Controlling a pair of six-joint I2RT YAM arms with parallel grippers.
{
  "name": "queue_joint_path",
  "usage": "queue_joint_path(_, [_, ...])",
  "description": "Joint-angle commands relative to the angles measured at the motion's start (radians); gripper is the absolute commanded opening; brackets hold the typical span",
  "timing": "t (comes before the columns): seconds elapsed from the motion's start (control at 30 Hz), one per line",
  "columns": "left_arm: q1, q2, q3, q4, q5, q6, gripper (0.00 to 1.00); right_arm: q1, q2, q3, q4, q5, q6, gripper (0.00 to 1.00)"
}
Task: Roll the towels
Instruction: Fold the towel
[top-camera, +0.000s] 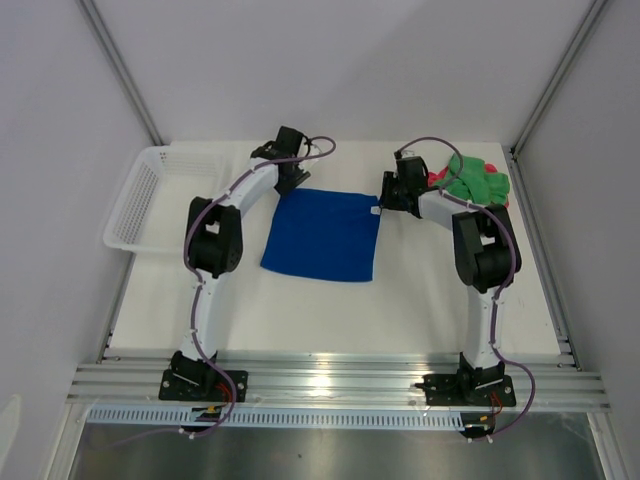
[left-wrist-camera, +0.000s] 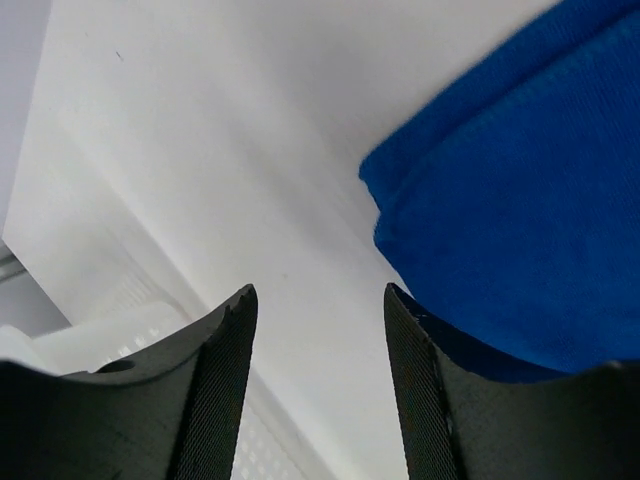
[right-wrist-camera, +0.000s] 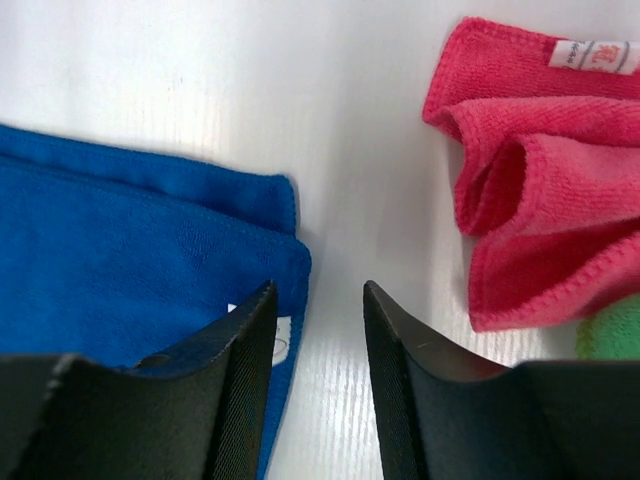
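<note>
The blue towel (top-camera: 324, 236) lies flat in the middle of the table, folded double at its far edge. My left gripper (top-camera: 287, 180) hovers at its far left corner, open, with only bare table between its jaws; the blue towel (left-wrist-camera: 520, 210) lies just right of them. At the far right corner my right gripper (top-camera: 388, 195) is open too, with the blue towel's corner (right-wrist-camera: 150, 260) under its left finger. The pink-red towel (right-wrist-camera: 545, 170) lies crumpled to the right. The green towel (top-camera: 478, 180) is heaped on it at the back right.
A white mesh basket (top-camera: 148, 196) stands at the table's left edge, close to the left arm. Frame posts and grey walls close in the back and sides. A metal rail (top-camera: 330, 385) runs along the near edge.
</note>
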Motion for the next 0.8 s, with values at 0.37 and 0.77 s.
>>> queue_joint_path(0.37, [-0.002, -0.57, -0.606, -0.06, 0.375, -0.171, 0.34, 0.218, -0.462, -0.447, -0.009, -0.029, -0.004, 0.06])
queue_joint_path(0.77, [-0.007, -0.484, -0.779, 0.0, 0.384, -0.213, 0.25, 0.277, -0.473, -0.645, 0.151, -0.12, 0.133, 0.0])
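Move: The blue towel's near left corner lies about 24 cm back and 4 cm left of the left hand, 6 cm below; its far left corner is almost under that hand, about 1 cm back, 2 cm right. The near right corner lies roughly 24 cm back, 5 cm left and 3 cm below the right hand, whose neighbours are the far right corner, 2 cm ahead and 3 cm left, and the white label, 1 cm back and 4 cm left. Both closing hands arc some 20 cm back, up then down, towards the blue towel's near corners, right veering left. ##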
